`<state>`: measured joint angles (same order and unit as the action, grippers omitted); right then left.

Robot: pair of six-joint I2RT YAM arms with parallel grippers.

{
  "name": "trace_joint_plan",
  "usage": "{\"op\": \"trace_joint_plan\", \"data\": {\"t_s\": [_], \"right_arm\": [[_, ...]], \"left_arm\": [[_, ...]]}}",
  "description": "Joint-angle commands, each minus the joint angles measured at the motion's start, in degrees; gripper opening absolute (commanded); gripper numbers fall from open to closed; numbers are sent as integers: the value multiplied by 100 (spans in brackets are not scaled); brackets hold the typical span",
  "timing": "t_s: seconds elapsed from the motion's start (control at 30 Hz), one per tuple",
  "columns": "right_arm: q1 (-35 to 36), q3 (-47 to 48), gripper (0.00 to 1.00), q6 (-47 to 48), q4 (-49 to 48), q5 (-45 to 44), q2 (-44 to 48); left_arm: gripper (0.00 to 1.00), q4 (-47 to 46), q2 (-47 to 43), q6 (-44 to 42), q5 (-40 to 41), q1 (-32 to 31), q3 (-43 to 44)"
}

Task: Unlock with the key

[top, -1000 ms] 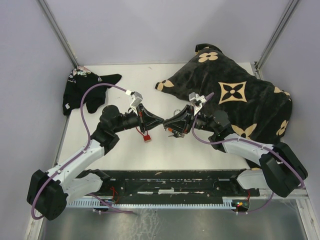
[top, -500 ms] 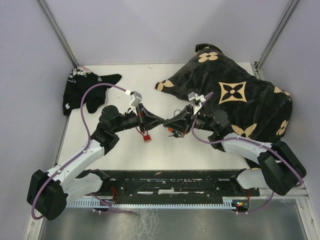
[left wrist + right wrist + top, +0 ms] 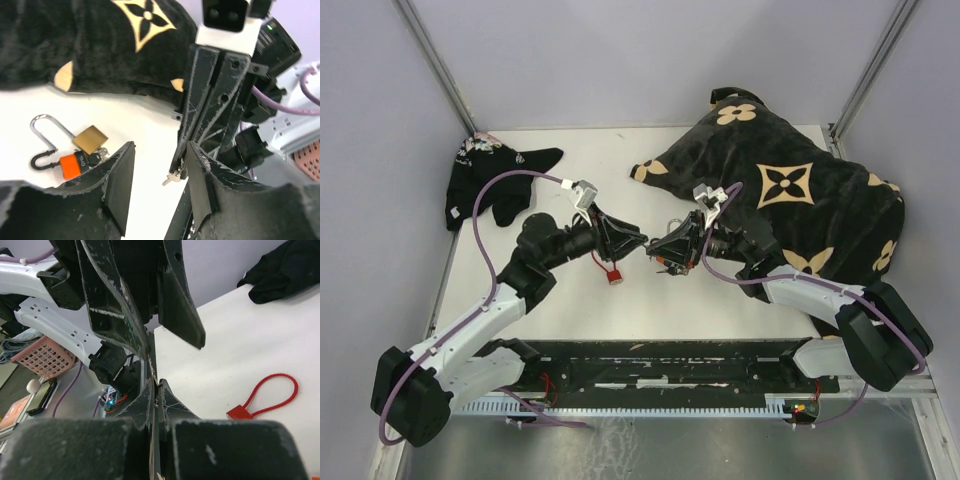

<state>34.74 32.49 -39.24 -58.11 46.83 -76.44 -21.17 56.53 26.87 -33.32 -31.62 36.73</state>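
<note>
A small silver key (image 3: 173,176) hangs from the tips of my right gripper (image 3: 656,250), which is shut on it above the table's middle. My left gripper (image 3: 159,182) faces it tip to tip with its jaws apart on either side of the key and touching nothing. Past them on the white table lie a brass padlock (image 3: 90,139) with a silver shackle and an orange padlock (image 3: 71,165) with a black shackle. In the right wrist view the right gripper (image 3: 158,386) shows pressed shut, with the left fingers (image 3: 181,307) spread above it.
A large black bag (image 3: 790,195) with tan flower marks fills the right back of the table, close behind the padlocks. A red cable seal (image 3: 612,275) lies under the left gripper. A black garment (image 3: 490,182) lies at the left back corner.
The left gripper has opened and let go of the key. The right gripper closed on the key and now holds it alone. Both arms stayed nearly in place.
</note>
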Motion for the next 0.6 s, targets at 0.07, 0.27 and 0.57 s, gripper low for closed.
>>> {"op": "trace_joint_plan", "data": {"t_s": [0.07,0.27,0.57], "right_arm": [[-1,208,2,181,889,-514,241],[2,143,2,523,1869,-1168,411],[3,-243,1,785,1698,-1629,314]], "left_arm": [[61,876,-235,805,1366,-3,185],[81,3009,12,1334,2774,5,748],[99,4694,320,1552,3564,46,1039]]}}
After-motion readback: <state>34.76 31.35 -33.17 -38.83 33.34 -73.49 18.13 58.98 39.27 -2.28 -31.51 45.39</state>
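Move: From the left gripper, the red lock's body lies on the table about 3 cm back, 7 cm to the left and some 24 cm below. The orange padlock stands roughly 6 cm right of that gripper and level with it, the brass padlock about 9 cm right and 2 cm ahead. The right gripper, already shut on the key, has the red lock's body some 8 cm to its left, 2 cm back and 23 cm below. Bring the left gripper clear of the key and the right fingertips, opening it from half to fully wide as you sink about 9 cm, swing 7 cm left and ease forward, tipping the fingers down and turning them counter-clockwise, down towards the red lock. Keep the right gripper shut on the key and lower it some 5 cm while reaching slightly forward, turning a little clockwise. ##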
